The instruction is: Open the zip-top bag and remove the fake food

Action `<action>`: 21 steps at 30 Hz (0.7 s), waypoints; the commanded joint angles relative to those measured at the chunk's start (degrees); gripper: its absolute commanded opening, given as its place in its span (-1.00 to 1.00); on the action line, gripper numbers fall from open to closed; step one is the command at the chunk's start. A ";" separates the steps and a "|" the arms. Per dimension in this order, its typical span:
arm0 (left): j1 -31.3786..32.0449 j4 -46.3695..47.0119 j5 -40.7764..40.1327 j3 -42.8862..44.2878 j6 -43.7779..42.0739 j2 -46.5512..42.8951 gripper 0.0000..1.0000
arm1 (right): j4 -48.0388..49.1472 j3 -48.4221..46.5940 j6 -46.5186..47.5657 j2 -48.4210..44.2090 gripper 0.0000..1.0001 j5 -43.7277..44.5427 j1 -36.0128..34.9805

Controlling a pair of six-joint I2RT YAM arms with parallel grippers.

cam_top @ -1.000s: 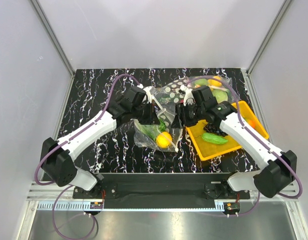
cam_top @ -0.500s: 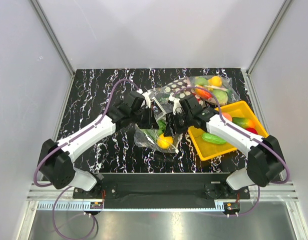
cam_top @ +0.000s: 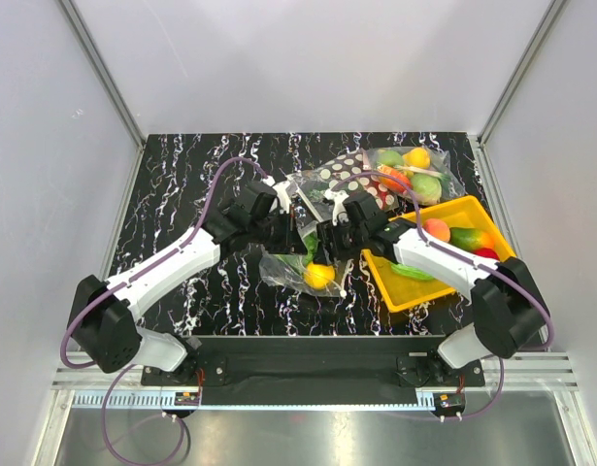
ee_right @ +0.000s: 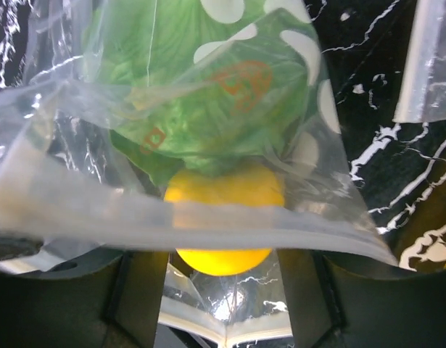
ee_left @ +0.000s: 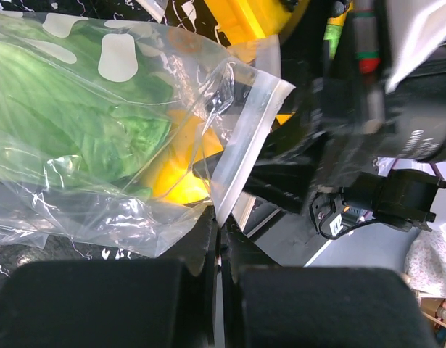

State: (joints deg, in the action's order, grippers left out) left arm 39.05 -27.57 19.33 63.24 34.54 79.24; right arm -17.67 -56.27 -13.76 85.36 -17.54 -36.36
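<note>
The zip-top bag, clear with white dots, hangs low over the middle of the table. It holds a yellow lemon and green lettuce; no fish shows. My left gripper is shut on the edge of the bag's zip strip, pinched between its jaws. My right gripper is open at the bag's mouth. In the right wrist view its fingers stand either side of the lemon, with the zip strip stretched across and the lettuce behind.
A yellow tray at the right holds a peach and a cucumber. Behind lie a clear bag of fruit and a flat dark polka-dot bag. The two arms are close together.
My right gripper has moved down and slightly left at the bag's mouth. The left gripper has kept its hold and shifted slightly.
</note>
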 commanded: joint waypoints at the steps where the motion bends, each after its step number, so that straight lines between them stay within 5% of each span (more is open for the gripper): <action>1: -0.29 2.26 2.20 0.04 -0.36 -1.99 -1.00 | 3.08 -1.38 1.54 1.56 0.31 0.93 -1.78; 7: -0.20 2.61 2.02 0.04 -0.35 -2.25 -1.00 | 2.38 -0.07 1.89 2.09 0.49 2.33 -4.16; 14: -0.20 2.52 2.03 -0.05 -0.53 -2.16 -1.00 | 0.98 1.25 3.12 2.35 0.92 3.91 -6.00; 21: -0.29 2.87 2.20 0.04 -0.53 -1.99 -1.00 | 3.08 1.96 2.86 4.28 0.93 4.27 -6.44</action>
State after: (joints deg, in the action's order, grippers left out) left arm 38.70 -27.68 19.25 63.13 34.22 79.22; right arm -17.12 -54.41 -11.70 88.01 -14.52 -42.02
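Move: The yellow fruit lies in the bag's mouth about 3 cm back, 2 cm left and 5 cm below the right hand's fingertips. The leafy green fills the bag about 7 cm to that hand's left, roughly 1 cm ahead and 5 cm down; the yellow bin's middle is some 24 cm to its right, level fore and aft. From the left hand, which already pinches the bag's rim, the fruit is about 3 cm back, 5 cm right and 12 cm below. Towards the yellow fruit in the bag's mouth, the right hand sinks about 3 cm and draws back some 2.5 cm, edging slightly left early on, its wrist nearly steady. Its fingers spread from a bit over half open to almost fully open so as to straddle the fruit. The left hand stays put, still pinching the rim and holding the mouth up. ##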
